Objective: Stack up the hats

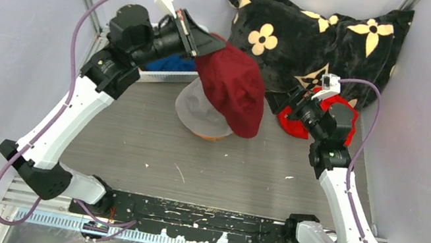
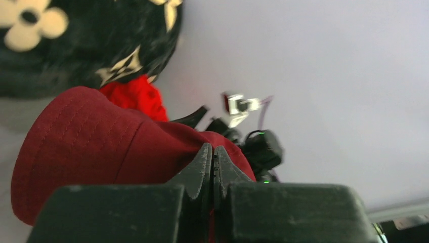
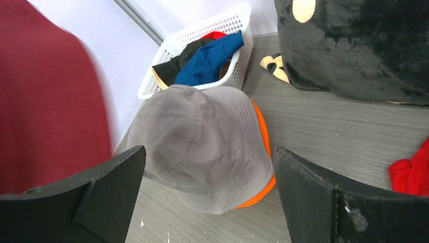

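Observation:
My left gripper is shut on the crown of the dark red hat, which hangs in the air over the stack. In the left wrist view its fingertips pinch the dark red hat. Below it, the grey hat lies over the orange hat on the table. My right gripper is open and empty, facing the grey hat and the orange hat from the right. A bright red hat lies under the right arm.
A white basket at the back left holds a blue hat and a black hat. The black cushion with cream flowers leans in the back right corner. Grey walls close in on both sides.

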Available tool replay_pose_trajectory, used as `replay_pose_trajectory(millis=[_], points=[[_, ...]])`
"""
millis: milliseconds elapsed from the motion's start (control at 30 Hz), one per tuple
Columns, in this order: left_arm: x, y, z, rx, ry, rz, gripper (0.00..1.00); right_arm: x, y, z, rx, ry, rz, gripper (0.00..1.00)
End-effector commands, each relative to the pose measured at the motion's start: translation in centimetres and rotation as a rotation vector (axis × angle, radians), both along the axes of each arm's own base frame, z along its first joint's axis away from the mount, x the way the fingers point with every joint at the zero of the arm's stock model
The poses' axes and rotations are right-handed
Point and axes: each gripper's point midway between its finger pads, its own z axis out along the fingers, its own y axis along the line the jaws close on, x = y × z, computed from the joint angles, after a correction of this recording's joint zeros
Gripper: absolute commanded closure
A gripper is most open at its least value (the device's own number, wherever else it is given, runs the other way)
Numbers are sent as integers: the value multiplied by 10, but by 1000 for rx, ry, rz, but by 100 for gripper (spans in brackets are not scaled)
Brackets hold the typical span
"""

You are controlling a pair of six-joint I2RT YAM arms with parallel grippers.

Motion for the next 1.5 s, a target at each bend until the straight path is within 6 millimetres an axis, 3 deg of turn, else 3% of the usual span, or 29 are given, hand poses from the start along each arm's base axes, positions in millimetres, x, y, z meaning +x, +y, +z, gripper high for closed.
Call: replay_pose_trajectory(millis=[0, 100, 233, 667, 833, 1133, 1333, 1467], points=[[21, 4, -65, 101, 134, 82, 100, -7, -2, 21, -10, -78, -7, 0], [36, 6, -98, 146, 182, 110, 100, -11, -2, 22, -12, -82, -5, 0], [58, 13, -122, 176, 209, 157, 100, -14, -2, 20, -14, -78, -3, 0], [111, 27, -123, 191, 211, 219, 100, -9, 0, 5, -12, -42, 3, 0], [128, 30, -143, 204, 259, 224, 100, -5, 0, 1, -19, -29, 5, 0], [129, 60, -164, 195, 296, 277, 100, -2, 6, -11, -5, 2, 42, 0], [104, 67, -179, 179, 319, 268, 100, -3, 8, -17, -4, 14, 53, 0], [87, 71, -177, 140, 314, 268, 100, -2, 8, -22, -5, 25, 53, 0]])
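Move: The left hand holds the maroon hat high up; the grey hat on the stand lies roughly 11 cm ahead, level sideways, and some 30 cm below. From that hand the white basket is about 33 cm ahead and 18 cm left, and the red cloth 20 cm ahead and 36 cm right, both near 47 cm below. From the right hand, the grey hat is about 8 cm ahead, 18 cm left and 8 cm lower. The left hand, still pinching the maroon hat, lowers it about 23 cm, forward then left, onto the grey hat. ##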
